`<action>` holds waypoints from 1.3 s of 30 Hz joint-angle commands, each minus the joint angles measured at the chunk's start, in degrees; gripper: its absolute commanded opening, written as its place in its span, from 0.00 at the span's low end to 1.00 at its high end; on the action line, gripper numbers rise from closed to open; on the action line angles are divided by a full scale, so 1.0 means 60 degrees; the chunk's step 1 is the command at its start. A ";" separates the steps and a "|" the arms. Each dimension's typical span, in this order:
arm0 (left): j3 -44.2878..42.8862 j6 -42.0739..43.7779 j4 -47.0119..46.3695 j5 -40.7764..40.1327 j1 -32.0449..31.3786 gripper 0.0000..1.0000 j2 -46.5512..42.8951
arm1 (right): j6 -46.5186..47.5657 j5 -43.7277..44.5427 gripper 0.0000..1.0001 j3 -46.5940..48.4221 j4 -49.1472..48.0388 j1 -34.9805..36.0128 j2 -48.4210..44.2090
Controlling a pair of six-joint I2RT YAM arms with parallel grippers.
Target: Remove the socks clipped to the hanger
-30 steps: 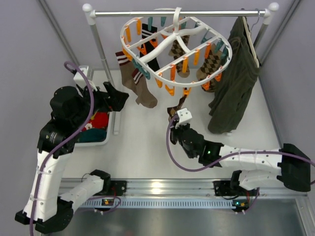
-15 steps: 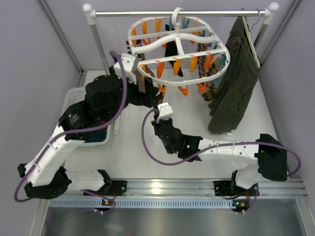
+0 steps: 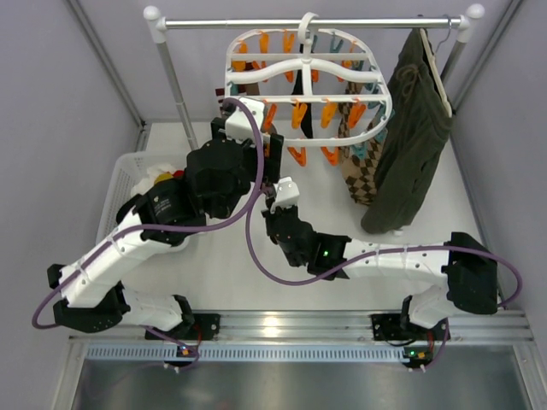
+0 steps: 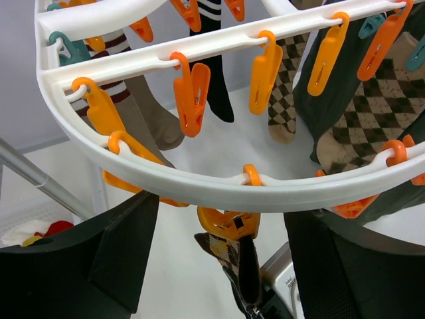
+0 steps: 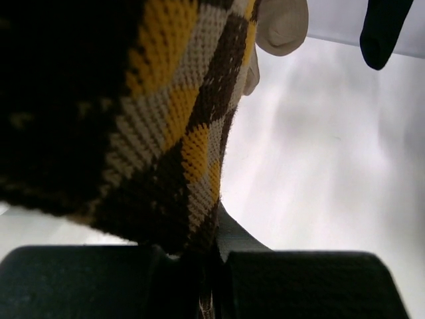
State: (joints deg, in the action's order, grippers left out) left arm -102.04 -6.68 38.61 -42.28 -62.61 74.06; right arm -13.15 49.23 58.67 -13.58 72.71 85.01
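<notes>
The white oval hanger (image 3: 303,79) hangs from the rail, with orange and teal pegs and several socks clipped under it. In the left wrist view my left gripper (image 4: 222,256) is open. Its two dark fingers (image 4: 109,262) stand either side of an orange peg (image 4: 229,224) on the near rim, apart from it. That peg holds an argyle sock (image 4: 229,256). My right gripper (image 5: 212,256) is shut on the lower end of the same sock (image 5: 166,126), just below the left gripper (image 3: 272,166). Striped-cuff socks (image 4: 143,113), a black sock (image 4: 216,86) and more argyle socks (image 4: 372,106) hang behind.
A dark olive garment (image 3: 410,137) hangs on a slim coat hanger at the right end of the rail (image 3: 256,23). A white basket (image 3: 120,184) with clothes in it stands at the left by the rack post (image 3: 175,85). Walls close in on both sides.
My left arm has swung from the basket to the hanger, and its jaws now straddle the peg, slightly narrower. The hanger has turned. My right gripper shifted left, still shut on the sock.
</notes>
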 commanded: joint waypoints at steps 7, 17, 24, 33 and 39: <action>0.0161 0.0424 -0.1059 -0.0365 -0.0009 0.74 0.0005 | -0.0343 -0.0222 0.00 0.0577 0.0257 0.0201 -0.0004; 0.0307 0.0527 -0.1469 -0.0628 0.0005 0.48 0.0210 | -0.0358 -0.0266 0.00 0.0533 0.0286 0.0304 -0.0033; 0.0512 0.0469 -0.1557 -0.0877 0.0005 0.18 0.0122 | -0.0387 -0.0251 0.00 0.0344 0.0257 0.0362 -0.0121; 0.0586 0.0380 -0.1557 -0.1068 0.0005 0.00 0.0166 | -0.0504 -0.0559 0.00 -0.1032 -0.0635 0.0611 -0.0575; 0.0600 0.0278 -0.1542 -0.0966 0.0005 0.00 0.0108 | -0.0914 -0.1041 0.00 -0.2073 -0.1294 0.0743 -0.0765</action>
State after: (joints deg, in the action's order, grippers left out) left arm -98.76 -4.32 32.99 -47.37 -62.67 75.29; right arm -16.53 45.08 47.37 -15.29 76.14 82.76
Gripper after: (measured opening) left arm 0.327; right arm 0.007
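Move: The orange clip that holds the argyle sock sits on the hanger's near rim, about 2 cm ahead of the left hand, between its open fingers. The next orange clip is some 7 cm to the hand's right and 1 cm ahead; another is about 5 cm left and 5 cm ahead. The right hand already pinches the sock's lower end, with the clip roughly 18 cm above it, 3 cm ahead and 3 cm left. Easing forward about 1.5 cm and a touch down, the left hand closes from wide open onto the clip and keeps squeezing it. The right hand, shut on the sock, barely drifts until that grip is set, then pulls quickly down and back, roughly 6 cm down and 3 cm back, away from the clip. ##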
